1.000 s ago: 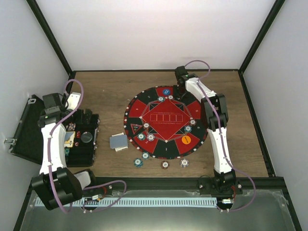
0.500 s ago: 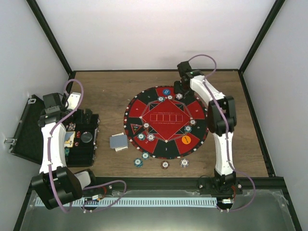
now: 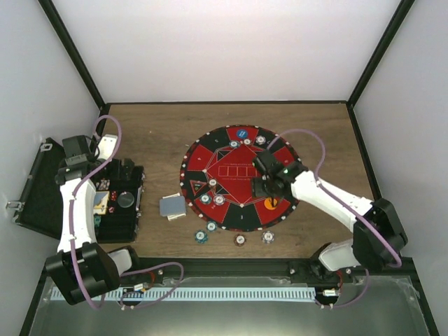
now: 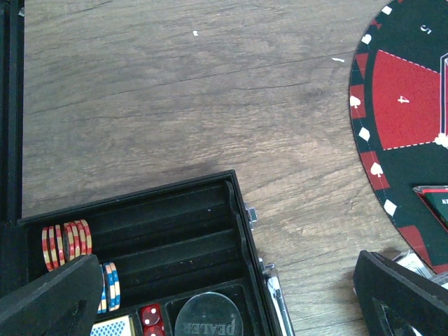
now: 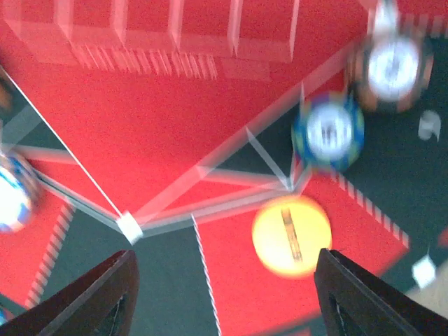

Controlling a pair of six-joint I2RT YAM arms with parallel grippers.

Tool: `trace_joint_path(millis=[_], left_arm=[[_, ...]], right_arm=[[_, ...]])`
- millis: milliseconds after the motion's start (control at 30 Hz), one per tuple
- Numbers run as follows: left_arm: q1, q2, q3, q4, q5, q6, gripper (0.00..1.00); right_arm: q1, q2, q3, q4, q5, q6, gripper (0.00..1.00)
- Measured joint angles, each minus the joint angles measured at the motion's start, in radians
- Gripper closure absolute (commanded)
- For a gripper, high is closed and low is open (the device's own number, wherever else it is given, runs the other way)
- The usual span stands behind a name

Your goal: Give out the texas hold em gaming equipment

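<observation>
A round red-and-black poker mat [image 3: 241, 210] lies mid-table and carries several striped chips, among them one at its far edge [image 3: 260, 139]. It also holds a blue button [image 3: 241, 132] and an orange button [image 3: 271, 203]. My right gripper [image 3: 265, 183] hovers open over the mat's right side. Nothing sits between its fingers, and the orange button [image 5: 291, 236] and a blue chip [image 5: 327, 131] lie just ahead of it. A stack of grey-blue cards [image 3: 172, 206] rests left of the mat. My left gripper [image 3: 123, 171] hangs open above the black case, over stored chips [image 4: 66, 241].
The open black case [image 3: 115, 210] stands at the left and holds dice [image 4: 150, 318] and a dealer disc [image 4: 208, 318]. Three chips [image 3: 240, 240] lie on the wood in front of the mat. Black frame posts and white walls enclose the table.
My right arm has swung from the mat's far edge back to its near right side, and its jaws have widened. A chip now lies where it was. The left arm is still.
</observation>
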State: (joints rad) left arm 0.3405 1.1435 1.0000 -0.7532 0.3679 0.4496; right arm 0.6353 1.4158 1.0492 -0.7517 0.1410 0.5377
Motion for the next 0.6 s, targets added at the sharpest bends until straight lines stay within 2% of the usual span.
trace_joint_path(millis=[133,200,367,600], left_arm=[[0.000,-0.001,0.000,-0.002,0.000,0.000,0.00],[0.000,-0.004,0.000,-0.005,-0.001,0.000,0.00],[0.000,-0.013,0.000,-0.005,0.000,0.000,0.00],[0.000,-0.013,0.000,-0.012,0.000,0.000,0.00]], right_arm=[[0.089,-0.075,-0.196,-0.056,-0.009,0.117,0.29],[0.148,-0.126,-0.244,-0.085,-0.015,0.173,0.29],[0.269,-0.171,-0.286,-0.117,-0.031,0.296,0.29],[0.390,-0.126,-0.340,-0.124,-0.036,0.406,0.29]])
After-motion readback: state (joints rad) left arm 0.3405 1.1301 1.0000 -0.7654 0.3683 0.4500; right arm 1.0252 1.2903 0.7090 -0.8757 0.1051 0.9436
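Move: The stack of 10 chips I want is on the near side of the table, about 16 cm back from my open right hand, 1 cm to its right and some 9 cm lower. The brown chip stack is level with it, 9 cm farther left. The orange disc is roughly 2 cm back and 3 cm right of my hand, and the blue chip 4 cm ahead and 5 cm right, both about 10 cm down. From my left hand the 10 stack lies around 22 cm back and 50 cm right, 17 cm below. With nothing in its fingers, my right hand sweeps back about 16 cm off the round mat towards the stack of 10 chips, fast at first and slower by the end, sinking some 8 cm on the way. The wrist tips the fingers towards straight down by some 15 degrees, and they stay open, coming in just above the stack without closing. ##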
